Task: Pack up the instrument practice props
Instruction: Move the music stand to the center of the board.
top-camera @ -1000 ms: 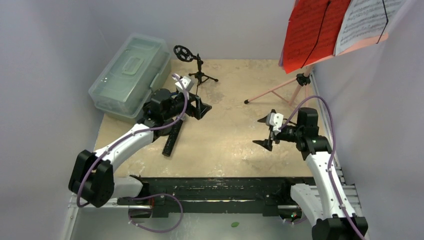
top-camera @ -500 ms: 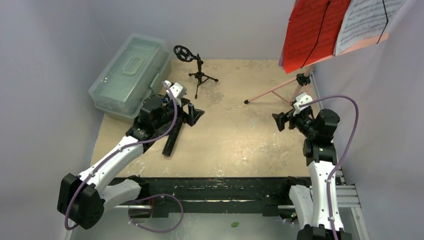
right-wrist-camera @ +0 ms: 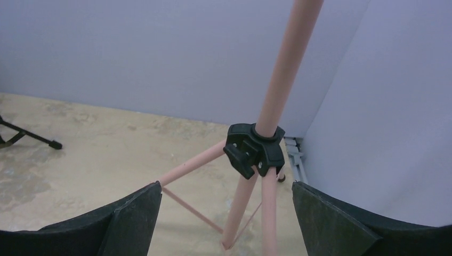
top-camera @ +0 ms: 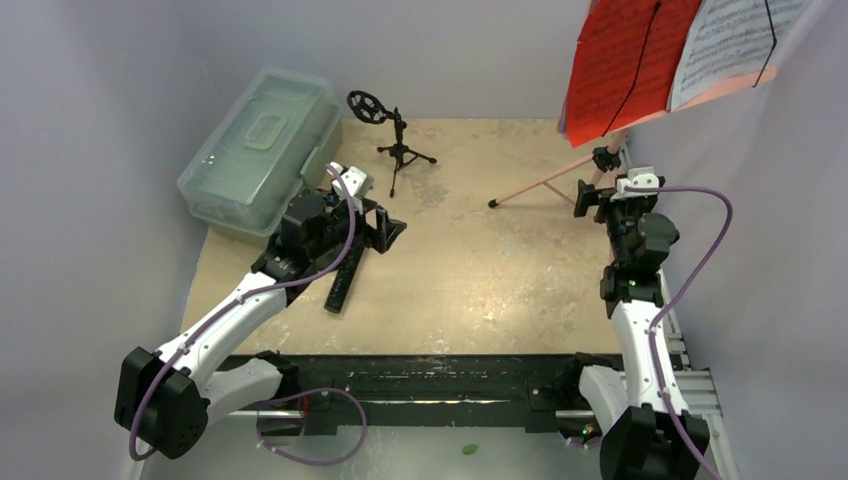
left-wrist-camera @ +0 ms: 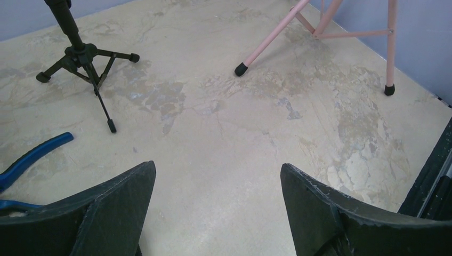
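The pink music stand stands at the back right, its pole (right-wrist-camera: 288, 64) rising from a black hub (right-wrist-camera: 255, 149) above three pink legs (top-camera: 545, 182). Red pages (top-camera: 625, 60) and a white sheet-music page (top-camera: 735, 40) rest on top. My right gripper (top-camera: 598, 192) is open just in front of the hub, and in the right wrist view the gripper (right-wrist-camera: 225, 188) has the legs between its fingers without touching them. A black mic tripod (top-camera: 400, 150) with a round holder (top-camera: 366, 105) stands at the back left. My left gripper (top-camera: 390, 225) is open over bare table, with nothing between its fingers (left-wrist-camera: 218, 168).
A clear greenish case (top-camera: 262, 145) with its lid shut sits at the left rear. Blue-handled pliers (left-wrist-camera: 32, 154) lie by my left gripper's left finger. A black bar (top-camera: 345, 280) lies under the left arm. The right wall stands close behind the music stand.
My right arm has swung from the table's middle to the back right and now faces the stand's hub, jaws a little wider. The left arm drew back slightly, then held still.
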Controlling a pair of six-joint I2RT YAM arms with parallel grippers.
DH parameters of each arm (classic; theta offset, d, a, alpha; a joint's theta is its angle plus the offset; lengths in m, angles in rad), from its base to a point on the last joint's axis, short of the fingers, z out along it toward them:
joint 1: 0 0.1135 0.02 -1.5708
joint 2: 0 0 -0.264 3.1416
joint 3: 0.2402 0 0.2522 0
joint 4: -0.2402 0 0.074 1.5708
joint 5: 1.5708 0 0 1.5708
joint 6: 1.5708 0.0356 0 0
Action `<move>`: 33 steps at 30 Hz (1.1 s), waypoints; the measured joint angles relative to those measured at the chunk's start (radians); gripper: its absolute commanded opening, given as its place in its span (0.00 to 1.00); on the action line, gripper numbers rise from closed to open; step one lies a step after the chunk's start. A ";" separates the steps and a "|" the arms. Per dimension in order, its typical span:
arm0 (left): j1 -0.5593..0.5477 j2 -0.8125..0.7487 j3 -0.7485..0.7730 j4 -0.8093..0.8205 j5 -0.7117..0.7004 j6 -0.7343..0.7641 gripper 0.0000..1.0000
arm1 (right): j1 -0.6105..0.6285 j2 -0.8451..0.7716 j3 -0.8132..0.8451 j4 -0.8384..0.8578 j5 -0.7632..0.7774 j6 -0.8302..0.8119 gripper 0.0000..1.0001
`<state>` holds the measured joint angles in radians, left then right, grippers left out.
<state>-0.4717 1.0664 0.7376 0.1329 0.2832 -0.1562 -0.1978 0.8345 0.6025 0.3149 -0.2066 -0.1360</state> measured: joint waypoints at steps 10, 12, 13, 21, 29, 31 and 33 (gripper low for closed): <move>0.000 0.000 0.000 -0.004 -0.019 0.014 0.87 | -0.059 0.219 -0.083 0.525 -0.017 0.057 0.93; 0.000 0.000 0.000 -0.010 -0.021 0.018 0.87 | -0.059 0.266 -0.077 0.588 -0.024 0.058 0.92; 0.000 0.001 0.000 -0.015 -0.023 0.019 0.87 | -0.059 0.286 -0.071 0.610 -0.029 0.058 0.91; 0.000 0.002 0.000 -0.036 -0.030 0.022 0.87 | -0.066 0.462 0.072 0.704 -0.061 0.078 0.81; 0.000 0.005 0.000 -0.046 -0.030 0.023 0.87 | -0.067 0.568 0.168 0.757 -0.132 0.109 0.47; 0.000 0.005 0.000 -0.047 -0.030 0.027 0.87 | -0.069 0.588 0.183 0.757 -0.150 0.106 0.33; 0.000 0.005 0.000 -0.046 -0.031 0.029 0.87 | -0.080 0.599 0.193 0.756 -0.156 0.102 0.17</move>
<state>-0.4713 1.0718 0.7376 0.0868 0.2527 -0.1268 -0.2779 1.4334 0.7956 1.0706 -0.3630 -0.0338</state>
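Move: The music stand's pole, where the open right hand will shut on it, is some 11 cm ahead, 3 cm to its right and 5 cm up. The stand's black clamp sits about 10 cm ahead, 1 cm right and 3 cm below that hand; the stand's left foot is roughly 20 cm left, 2 cm back and 28 cm down. From the left hand, the pole is about 16 cm ahead, 48 cm right and 10 cm up. Reaching about 10 cm forward and rising, the right hand tilts up and pinches the music stand's pole. ##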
